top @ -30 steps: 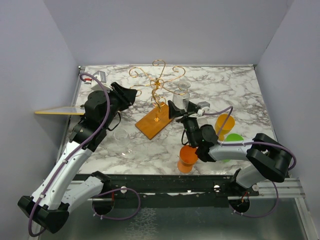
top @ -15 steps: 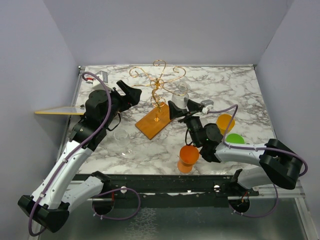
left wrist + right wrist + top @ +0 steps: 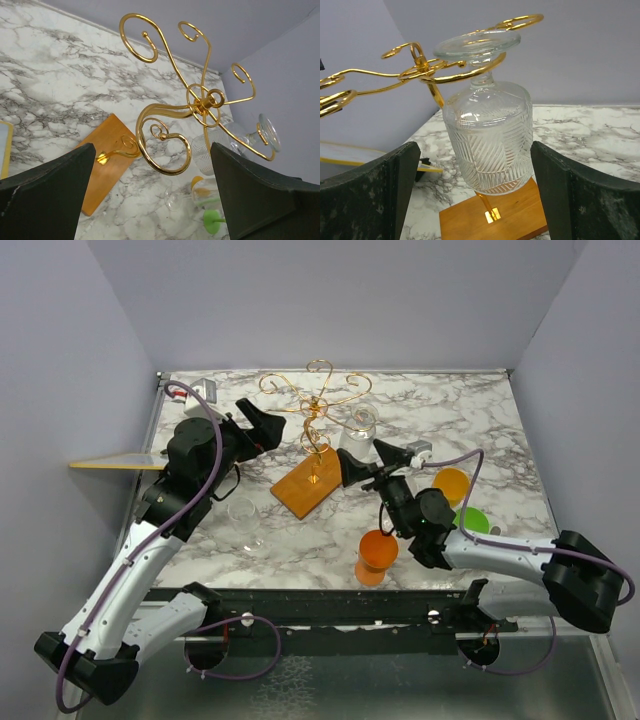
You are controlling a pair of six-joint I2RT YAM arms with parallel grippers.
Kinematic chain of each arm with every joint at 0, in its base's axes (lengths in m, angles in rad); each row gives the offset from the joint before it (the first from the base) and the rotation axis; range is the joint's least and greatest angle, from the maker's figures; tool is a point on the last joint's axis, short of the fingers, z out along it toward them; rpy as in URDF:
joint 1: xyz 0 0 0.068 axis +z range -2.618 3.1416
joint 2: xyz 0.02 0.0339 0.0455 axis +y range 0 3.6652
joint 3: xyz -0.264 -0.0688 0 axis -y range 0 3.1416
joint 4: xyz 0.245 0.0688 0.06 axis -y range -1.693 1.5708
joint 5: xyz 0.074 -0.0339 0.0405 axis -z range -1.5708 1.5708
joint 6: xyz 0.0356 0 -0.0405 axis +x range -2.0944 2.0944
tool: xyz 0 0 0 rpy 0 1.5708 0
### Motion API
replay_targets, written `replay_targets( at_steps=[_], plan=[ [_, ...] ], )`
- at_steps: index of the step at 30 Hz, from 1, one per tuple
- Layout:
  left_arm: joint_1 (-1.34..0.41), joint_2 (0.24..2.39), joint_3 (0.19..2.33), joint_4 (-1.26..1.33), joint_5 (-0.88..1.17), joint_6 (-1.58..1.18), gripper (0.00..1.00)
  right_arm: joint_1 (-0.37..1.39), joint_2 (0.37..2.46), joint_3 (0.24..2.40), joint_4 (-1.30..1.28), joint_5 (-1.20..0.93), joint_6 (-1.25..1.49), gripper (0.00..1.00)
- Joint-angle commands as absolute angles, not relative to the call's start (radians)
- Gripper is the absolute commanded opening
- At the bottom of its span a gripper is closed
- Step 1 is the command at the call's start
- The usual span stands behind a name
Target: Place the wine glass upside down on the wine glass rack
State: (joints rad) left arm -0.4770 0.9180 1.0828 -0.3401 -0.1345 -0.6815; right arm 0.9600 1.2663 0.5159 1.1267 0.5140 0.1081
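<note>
The wine glass [image 3: 490,135] is clear with a cut pattern. It hangs upside down, its foot resting on a curled arm of the gold wire wine glass rack [image 3: 420,65] above the wooden base [image 3: 495,220]. My right gripper [image 3: 475,195] is open, with a finger on each side of the bowl and a gap to it. From above, the glass [image 3: 362,422] hangs right of the rack's post [image 3: 315,405], with the right gripper [image 3: 372,460] just in front of it. My left gripper [image 3: 262,425] is open and empty, left of the rack [image 3: 202,102].
An orange cup [image 3: 377,555], a yellow-orange glass [image 3: 450,485] and a green glass [image 3: 468,520] stand near the right arm. A clear glass [image 3: 245,520] lies near the left arm. A yellow board [image 3: 110,462] juts from the left wall.
My right gripper has shifted a little right and back, and its arm has stretched out. The glass stays hanging on the rack. My left gripper has edged slightly toward the rack.
</note>
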Motion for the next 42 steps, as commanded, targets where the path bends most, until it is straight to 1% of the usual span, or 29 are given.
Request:
replay_targets(
  at_steps=[1, 5, 6, 7, 9, 13, 16, 17, 18, 21, 23, 26, 28, 31, 35, 39, 42],
  plan=[
    [-0.472, 0.903, 1.128, -0.356, -0.108, -0.637, 0.99, 0.959, 1.159, 0.504, 1.013, 0.446, 0.13, 0.98],
    [-0.472, 0.886, 1.14, -0.381, -0.101, -0.607, 0.99, 0.959, 1.011, 0.49, 0.847, 0.404, 0.157, 0.98],
    [-0.472, 0.881, 1.144, -0.388, -0.099, -0.6, 0.99, 0.959, 0.968, 0.495, 0.792, 0.403, 0.165, 0.98],
    [-0.472, 0.875, 1.148, -0.397, -0.097, -0.589, 0.99, 0.959, 0.927, 0.506, 0.716, 0.41, 0.175, 0.94],
    [-0.472, 0.862, 1.155, -0.414, -0.091, -0.569, 0.99, 0.958, 0.859, 0.579, 0.478, 0.468, 0.231, 0.9],
    [-0.472, 0.827, 1.168, -0.453, -0.076, -0.526, 0.99, 0.959, 0.791, 0.763, -0.028, 0.58, 0.353, 0.83],
    [-0.472, 0.805, 1.182, -0.495, -0.07, -0.506, 0.99, 0.959, 0.779, 0.896, -0.327, 0.688, 0.482, 0.77],
    [-0.472, 0.801, 1.189, -0.514, -0.066, -0.502, 0.99, 0.958, 0.791, 0.95, -0.496, 0.731, 0.548, 0.75],
    [-0.472, 0.796, 1.197, -0.533, -0.061, -0.497, 0.99, 0.959, 0.806, 1.008, -0.61, 0.77, 0.606, 0.74],
    [-0.472, 0.779, 1.212, -0.579, -0.033, -0.485, 0.99, 0.959, 0.869, 1.13, -0.844, 0.802, 0.688, 0.71],
    [-0.472, 0.767, 1.216, -0.605, -0.006, -0.482, 0.99, 0.958, 0.925, 1.186, -0.943, 0.796, 0.728, 0.67],
    [-0.472, 0.744, 1.214, -0.638, 0.049, -0.473, 0.99, 0.959, 1.019, 1.216, -1.029, 0.827, 0.751, 0.65],
    [-0.472, 0.721, 1.202, -0.646, 0.077, -0.472, 0.99, 0.949, 1.069, 1.212, -1.031, 0.859, 0.726, 0.65],
    [-0.472, 0.694, 1.192, -0.65, 0.11, -0.473, 0.99, 0.851, 1.132, 1.203, -0.976, 0.72, 0.661, 0.64],
    [-0.472, 0.67, 1.191, -0.665, 0.128, -0.465, 0.99, 0.823, 1.145, 1.143, -0.897, 0.631, 0.66, 0.57],
    [-0.472, 0.667, 1.169, -0.663, 0.123, -0.459, 0.99, 0.806, 1.158, 1.103, -0.885, 0.604, 0.679, 0.46],
    [-0.472, 0.679, 1.165, -0.662, 0.123, -0.458, 0.99, 0.802, 1.161, 1.062, -0.877, 0.586, 0.69, 0.41]
  ],
)
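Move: The clear wine glass still standing on the table lies about 11 cm to the right hand's right, 1 cm back and some 22 cm below it; the yellow glass stands 11 cm right of it and 4 cm farther out, the green one 15 cm right and 7 cm nearer. Already hanging upside down, the first glass is about 4 cm ahead of the right hand, 1 cm left. From the left hand the standing glass is roughly 31 cm right, 4 cm back, 27 cm lower. The right hand backs off the hanging glass while rising some 6 cm, swings about 13 cm right, then sinks steeply towards the standing clear glass, tipping its fingers well down, turning clockwise and closing them from wide open to under half. The left hand, fingers staying wide open, draws back about 10 cm from the rack, rising slightly and turning some 15 degrees clockwise. ##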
